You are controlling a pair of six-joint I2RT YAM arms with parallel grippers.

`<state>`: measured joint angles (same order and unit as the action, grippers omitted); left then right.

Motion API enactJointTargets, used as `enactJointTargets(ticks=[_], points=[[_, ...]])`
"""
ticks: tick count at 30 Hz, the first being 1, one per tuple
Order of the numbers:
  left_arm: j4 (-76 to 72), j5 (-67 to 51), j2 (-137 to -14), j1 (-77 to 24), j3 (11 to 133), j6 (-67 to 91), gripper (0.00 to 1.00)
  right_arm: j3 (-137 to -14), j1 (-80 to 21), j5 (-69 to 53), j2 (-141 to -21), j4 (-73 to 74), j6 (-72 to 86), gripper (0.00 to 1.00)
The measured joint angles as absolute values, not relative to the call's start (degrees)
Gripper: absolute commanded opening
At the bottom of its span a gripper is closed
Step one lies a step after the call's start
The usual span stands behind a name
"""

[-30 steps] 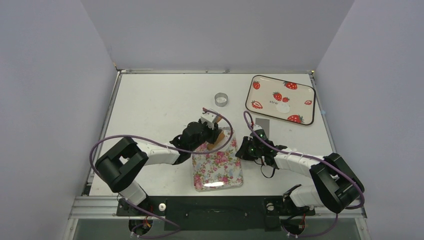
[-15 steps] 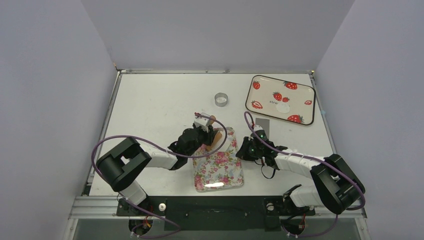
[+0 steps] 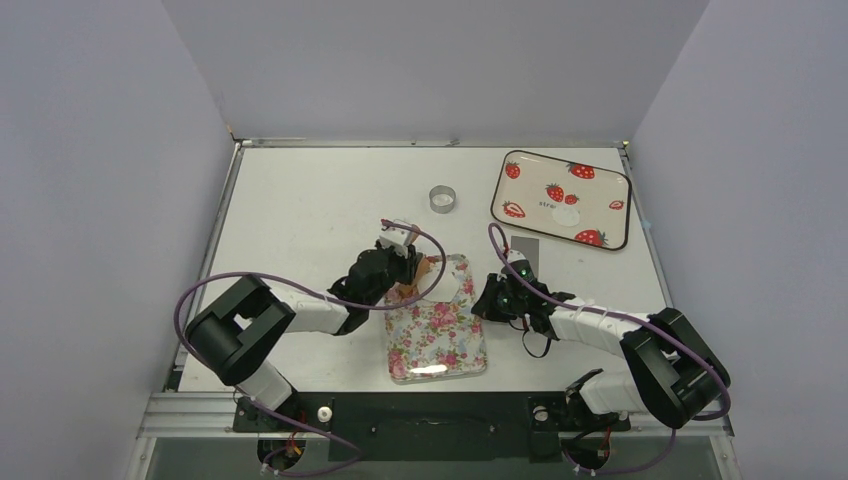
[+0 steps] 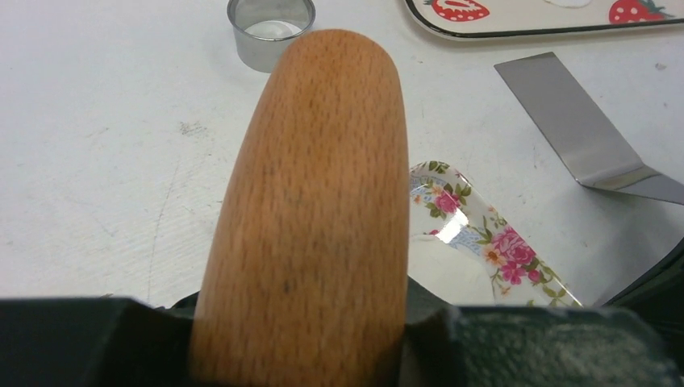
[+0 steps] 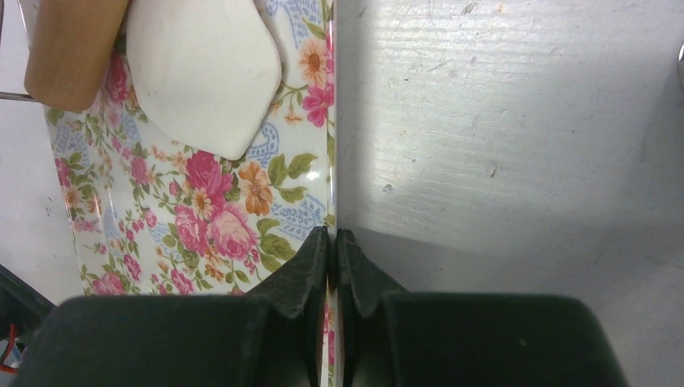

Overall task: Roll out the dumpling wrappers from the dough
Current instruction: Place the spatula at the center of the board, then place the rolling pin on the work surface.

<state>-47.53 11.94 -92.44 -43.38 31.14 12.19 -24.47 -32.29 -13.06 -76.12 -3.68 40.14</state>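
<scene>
My left gripper (image 3: pixel 398 262) is shut on the brown wooden roller (image 3: pixel 424 268), which fills the left wrist view (image 4: pixel 314 201). The roller's tip lies at the far left corner of the floral tray (image 3: pixel 436 335), just left of the dough (image 3: pixel 445 283), a flattened white patch (image 5: pixel 202 72) on the tray's far end. My right gripper (image 5: pixel 332 239) is shut on the floral tray's right rim (image 5: pixel 331 161). One dumpling wrapper (image 3: pixel 567 215), a thin white disc, lies on the strawberry tray (image 3: pixel 610 186) at the back right.
The silver metal ring (image 3: pixel 442 198) stands on the table behind the left gripper (image 4: pixel 270 31). A shiny spatula blade (image 4: pixel 577 129) lies flat between the floral tray and the strawberry tray. Purple cables loop over both arms.
My left gripper has drawn the roller leftward to the tray's far left corner, baring the flattened dough. The right gripper has stayed clamped on the tray's rim.
</scene>
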Motion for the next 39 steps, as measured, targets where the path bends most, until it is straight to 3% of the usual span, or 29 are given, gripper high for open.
enactJointTargets(ticks=[10, 16, 24, 31, 39], points=[[-25.8, 0.4, -87.0, -42.3, 40.7, -0.3, 0.0, -25.9, -32.3, -12.5, -76.1, -0.7, 39.4, 0.0], [-21.7, -8.1, -79.1, -42.2, 43.7, -10.0, 0.0, -26.3, -32.2, -10.8, -74.8, 1.9, 38.9, 0.23], [-24.4, -13.0, -69.5, -42.2, 31.3, -28.3, 0.0, -29.0, -31.9, -10.2, -74.7, 4.4, 37.3, 0.37], [-19.0, -4.6, -73.1, -34.2, 35.8, -4.1, 0.0, -30.3, -31.9, -9.8, -73.8, 5.3, 36.7, 0.49], [-21.2, -0.6, -74.1, -27.8, 35.2, 26.5, 0.0, -30.3, -31.9, -8.8, -71.1, 6.5, 37.2, 0.5]])
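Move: The right hand, shut on the board's right rim, has the spatula handle some 10 cm to its right and a centimetre back, blade about 11 cm ahead and 9 cm right; the dough wrapper lies about 5 cm ahead and 8 cm left. The left hand holds the rolling pin, with bare table beside the board roughly 10 cm to its left and 8 cm down. The dough is some 7 cm back and 6 cm right of it, the metal ring 11 cm ahead and 6 cm right. The right fingers keep their pinch on the board's rim while easing it about 1 cm right, then open half-way, let go and rise 3 cm, creeping forward. Meanwhile the left hand, still gripping the pin, lifts it about 10 cm up and back, twisting some 30 degrees clockwise, then unwinds as it swings down, forward and left past the board's left edge. ##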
